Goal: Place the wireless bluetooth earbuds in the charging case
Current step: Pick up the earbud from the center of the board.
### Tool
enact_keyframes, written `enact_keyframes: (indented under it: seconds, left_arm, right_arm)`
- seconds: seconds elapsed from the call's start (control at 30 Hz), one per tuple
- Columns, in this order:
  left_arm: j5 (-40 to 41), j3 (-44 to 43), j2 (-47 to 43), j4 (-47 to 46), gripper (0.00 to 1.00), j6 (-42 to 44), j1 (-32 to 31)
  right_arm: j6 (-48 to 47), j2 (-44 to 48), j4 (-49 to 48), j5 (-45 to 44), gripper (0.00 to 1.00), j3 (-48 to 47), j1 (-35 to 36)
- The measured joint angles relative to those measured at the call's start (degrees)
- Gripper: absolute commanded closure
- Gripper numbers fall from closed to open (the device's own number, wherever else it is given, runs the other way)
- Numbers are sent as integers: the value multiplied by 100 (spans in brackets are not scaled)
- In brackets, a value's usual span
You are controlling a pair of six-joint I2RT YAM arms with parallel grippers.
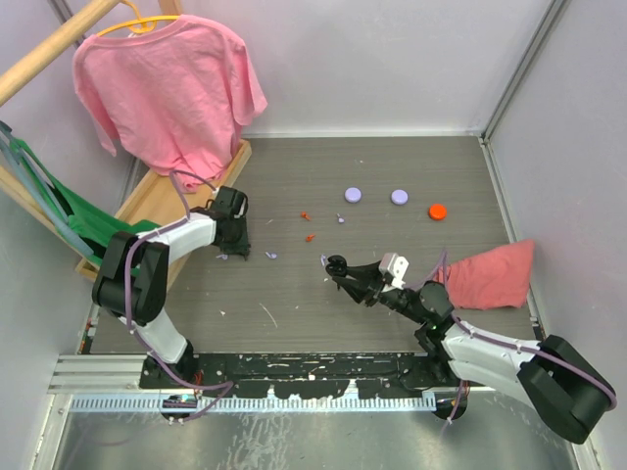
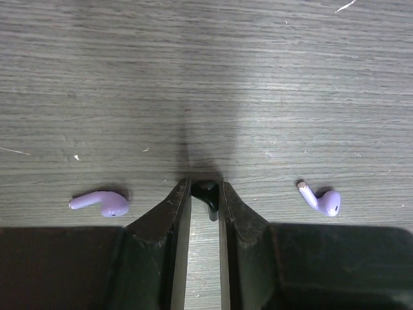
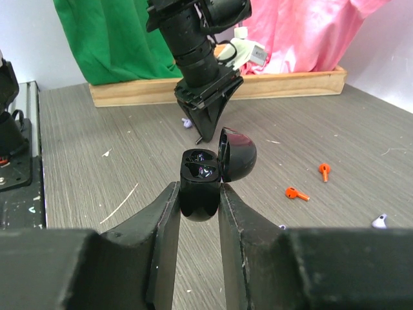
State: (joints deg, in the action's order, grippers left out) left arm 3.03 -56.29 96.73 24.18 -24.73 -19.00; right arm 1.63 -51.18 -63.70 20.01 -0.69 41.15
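Note:
My left gripper (image 2: 205, 187) points down at the table, and a tiny black earbud (image 2: 208, 194) is pinched between its fingertips, right at the surface. From above, this gripper (image 1: 235, 252) is at the left of the table. My right gripper (image 3: 199, 190) is shut on the round black charging case (image 3: 201, 187), holding it above the table with its lid (image 3: 237, 154) hinged open toward the back. The case (image 1: 338, 267) is near the table's middle, well right of the left gripper. Its two wells look glossy, and I cannot tell what is in them.
Lilac earbuds (image 2: 100, 203) (image 2: 321, 200) lie either side of the left fingers. Two lilac discs (image 1: 353, 195) (image 1: 399, 197) and an orange disc (image 1: 437, 211) sit further back, with orange earbuds (image 3: 295, 193) near them. A red cloth (image 1: 490, 274) lies right. A wooden rack (image 1: 167, 201) with a pink shirt (image 1: 167, 88) stands left.

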Motion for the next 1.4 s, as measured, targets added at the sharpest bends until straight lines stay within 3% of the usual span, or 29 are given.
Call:
enact_keyframes:
  seconds: [0.3, 0.8, 1.4]
  left_arm:
    - [17, 415, -402, -219, 87, 149, -205]
    - [542, 953, -2953, -763, 90, 188, -1495]
    - [837, 1419, -4544, -2118, 92, 284, -2855]
  right_arm:
    - [-26, -481, 175, 249, 99, -271, 0]
    - [-321, -1071, 46, 313, 99, -745, 0]
    - [-455, -2356, -1530, 341, 99, -1311, 0]
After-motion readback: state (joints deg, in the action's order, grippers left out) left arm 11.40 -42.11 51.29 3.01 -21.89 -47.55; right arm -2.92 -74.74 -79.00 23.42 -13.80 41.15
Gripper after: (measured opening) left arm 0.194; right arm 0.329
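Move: The left hand already has the black earbud between its fingertips at the table. The open black case it is headed for, held by the right hand, is roughly 24 cm to its right, 13 cm back and 16 cm higher. On the table, level ahead, one purple earbud lies about 5 cm left and another 7 cm right; an orange piece lies about 17 cm right, 5 cm farther out. From the right hand, the black earbud is some 24 cm left, 13 cm ahead, 16 cm below. Keeping its pinch on the black earbud as the grip effort rises, the left hand lifts it some 23 cm off the table, swinging right and back towards the case; its fingers tilt up from pointing down towards level, turning clockwise. The right hand, still gripping the case, dips slightly, then brings it about 5 cm left and forward and raises it. ##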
